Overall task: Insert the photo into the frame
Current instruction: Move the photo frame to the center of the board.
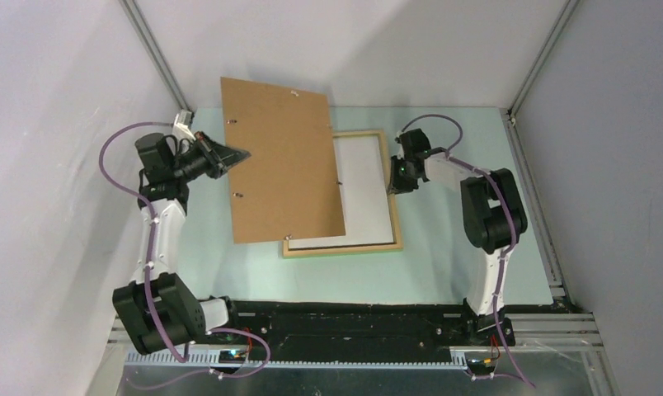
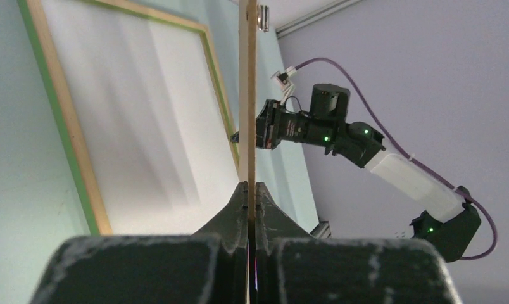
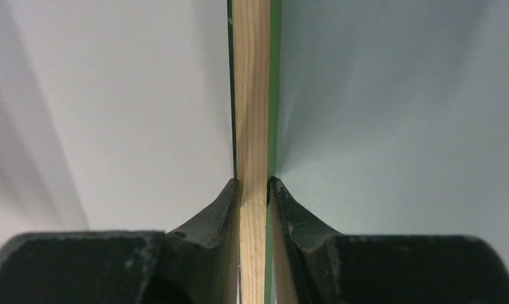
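Note:
The frame (image 1: 345, 249) lies flat on the table, pale wood side up. A white sheet (image 1: 365, 194) fills it, which reads as the photo with its plain back upward. My right gripper (image 1: 392, 177) is shut on the frame's right rail (image 3: 251, 95). In the right wrist view its fingertips (image 3: 254, 180) press both sides of the wood, with the white photo (image 3: 113, 107) to the left. My left gripper (image 1: 233, 155) is shut on the left edge of the brown backing board (image 1: 283, 169). It holds the board tilted above the frame's left part. The board's thin edge (image 2: 247, 95) runs up from the left gripper (image 2: 248, 185).
In the left wrist view the frame (image 2: 65, 126) and white sheet (image 2: 144, 114) lie below, and the right arm (image 2: 340, 136) is beyond the board. Grey walls and metal rails (image 1: 533, 78) close in the pale green table (image 1: 452, 264).

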`<action>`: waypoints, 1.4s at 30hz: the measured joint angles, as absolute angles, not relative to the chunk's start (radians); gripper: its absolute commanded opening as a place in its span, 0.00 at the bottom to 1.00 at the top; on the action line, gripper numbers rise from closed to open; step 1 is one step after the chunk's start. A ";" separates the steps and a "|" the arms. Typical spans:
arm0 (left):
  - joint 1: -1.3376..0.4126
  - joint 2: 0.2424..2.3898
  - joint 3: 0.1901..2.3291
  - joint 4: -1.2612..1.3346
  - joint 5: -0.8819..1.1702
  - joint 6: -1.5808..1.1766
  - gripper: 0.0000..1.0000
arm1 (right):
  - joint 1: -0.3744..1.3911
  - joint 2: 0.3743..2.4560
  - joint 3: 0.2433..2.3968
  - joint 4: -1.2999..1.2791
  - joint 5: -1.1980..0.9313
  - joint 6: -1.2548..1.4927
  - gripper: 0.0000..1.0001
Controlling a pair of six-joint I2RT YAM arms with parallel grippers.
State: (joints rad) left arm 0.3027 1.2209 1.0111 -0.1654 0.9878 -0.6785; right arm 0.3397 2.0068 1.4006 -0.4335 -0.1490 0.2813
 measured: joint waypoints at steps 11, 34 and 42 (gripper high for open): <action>0.136 1.370 1.007 0.131 0.954 -0.900 0.00 | 0.278 1.879 1.243 -0.378 -0.156 0.295 0.15; -0.036 1.724 1.010 0.522 0.983 -1.118 0.00 | 0.168 1.632 1.196 -0.301 -0.286 0.112 0.70; -0.083 1.724 0.973 0.575 1.010 -1.114 0.00 | 0.161 1.662 1.281 -0.257 -0.366 0.092 0.71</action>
State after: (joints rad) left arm -0.0830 1.7245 0.9730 0.5755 1.0103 -1.1137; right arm 0.1608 1.6623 1.2812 -0.2573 -0.3656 0.0917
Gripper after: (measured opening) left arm 0.017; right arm 0.710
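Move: The right fingers already straddle the photo frame's right bar; the frame's middle lies about 16 cm to that hand's left, level with it fore and aft and at about its height. The left hand already holds the backboard up by its left edge; from it the frame's middle is roughly 18 cm to the right, 7 cm ahead and some 25 cm below. Right hand slides the frame 3 cm right, opens and rises; left carries the backboard 14 cm right, lowering. ##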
